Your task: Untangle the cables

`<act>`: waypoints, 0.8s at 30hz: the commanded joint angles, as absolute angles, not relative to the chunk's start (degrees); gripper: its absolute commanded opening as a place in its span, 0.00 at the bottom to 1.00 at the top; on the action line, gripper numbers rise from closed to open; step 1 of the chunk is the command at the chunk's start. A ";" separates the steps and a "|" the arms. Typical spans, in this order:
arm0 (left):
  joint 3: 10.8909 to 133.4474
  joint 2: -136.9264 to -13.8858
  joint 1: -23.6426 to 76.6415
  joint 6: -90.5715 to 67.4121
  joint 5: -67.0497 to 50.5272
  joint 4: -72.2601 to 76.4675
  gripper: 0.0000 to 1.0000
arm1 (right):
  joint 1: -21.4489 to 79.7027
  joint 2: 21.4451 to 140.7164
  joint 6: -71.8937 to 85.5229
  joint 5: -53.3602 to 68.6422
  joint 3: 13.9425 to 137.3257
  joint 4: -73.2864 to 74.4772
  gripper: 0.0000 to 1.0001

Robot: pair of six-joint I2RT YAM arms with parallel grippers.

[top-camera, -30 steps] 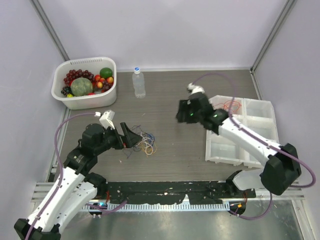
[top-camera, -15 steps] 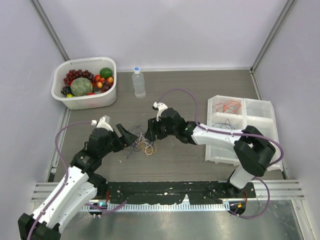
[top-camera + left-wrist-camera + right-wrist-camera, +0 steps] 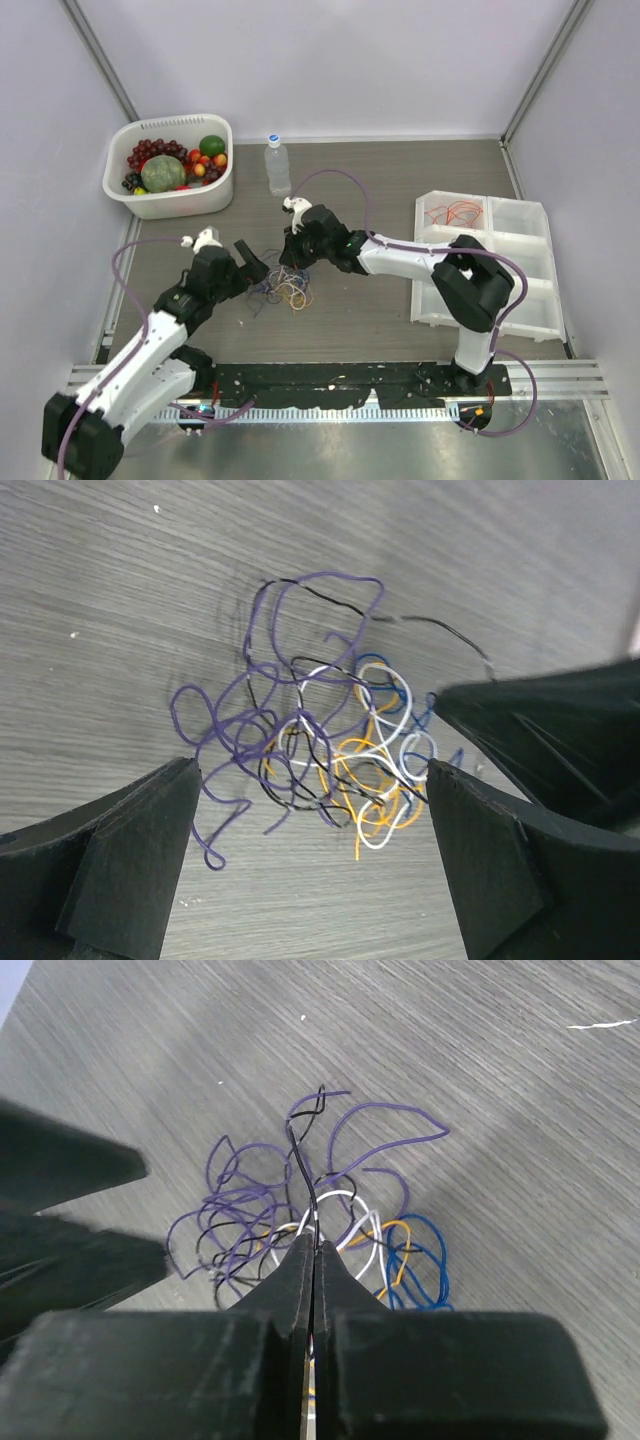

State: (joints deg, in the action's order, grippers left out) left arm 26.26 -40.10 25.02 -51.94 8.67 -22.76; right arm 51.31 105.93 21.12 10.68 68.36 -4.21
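Observation:
The cables point(image 3: 288, 292) lie in one loose tangle on the grey table: purple, black, white, orange and blue loops point(image 3: 320, 745). My left gripper point(image 3: 258, 270) sits at the tangle's left side, open, and its fingers point(image 3: 140, 860) straddle the near edge of the pile without touching it. From the right, my right gripper point(image 3: 290, 258) reaches down onto the pile. It is shut point(image 3: 313, 1245) on a black cable point(image 3: 300, 1155) that rises out from its tips. Blue loops point(image 3: 415, 1260) lie just to its right.
A white compartment tray point(image 3: 520, 230) at the right holds red-orange wires point(image 3: 458, 212) in a back cell. A white basket point(image 3: 215, 198) of fruit stands at the back left, with a clear water bottle point(image 3: 277, 165) beside it. The right gripper's body point(image 3: 560, 720) crowds the left wrist view.
My right arm has swung from the tray over to the tangle and closed on a black cable. The left gripper has edged a little closer to the pile and stays open.

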 commanded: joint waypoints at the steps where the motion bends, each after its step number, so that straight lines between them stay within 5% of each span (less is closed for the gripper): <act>1: 33.65 -52.26 23.65 -46.15 3.73 -18.38 1.00 | 51.42 95.74 22.67 11.25 65.33 -5.70 0.01; 5: 32.79 -60.71 23.47 -45.96 -11.49 -5.30 1.00 | 51.50 92.20 24.34 14.23 62.49 -6.86 0.01; 12: 32.17 -73.29 23.29 -48.34 -4.76 -1.23 1.00 | 51.42 85.62 27.42 17.05 66.61 -3.61 0.01; 24: 30.67 -74.01 18.72 -46.23 -3.43 -1.58 1.00 | 51.33 72.51 14.51 1.25 110.02 16.79 0.01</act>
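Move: The cable tangle lies about 4 cm to the left hand's right, roughly 1 cm ahead and some 8 cm below it. From the right hand, already pinching the black cable, the tangle's middle is about 1 cm back, 1 cm left and 7 cm below. The water bottle stands roughly 20 cm ahead of the right hand and 1 cm left; the white tray is some 45 cm to its right, 4 cm ahead. The fruit basket lies about 21 cm ahead and 19 cm left of the left hand. Keeping its pinch on the black cable, the right hand draws it up out of the pile, slowly at first, then fast, rising some 35 cm while easing right and a little back, fingertips tipping up about 30 degrees. The left hand, fingers staying wide open, reaches forward, right and down about 6 cm each way into the tangle, its right finger ending against the cables, then lifts slightly. ##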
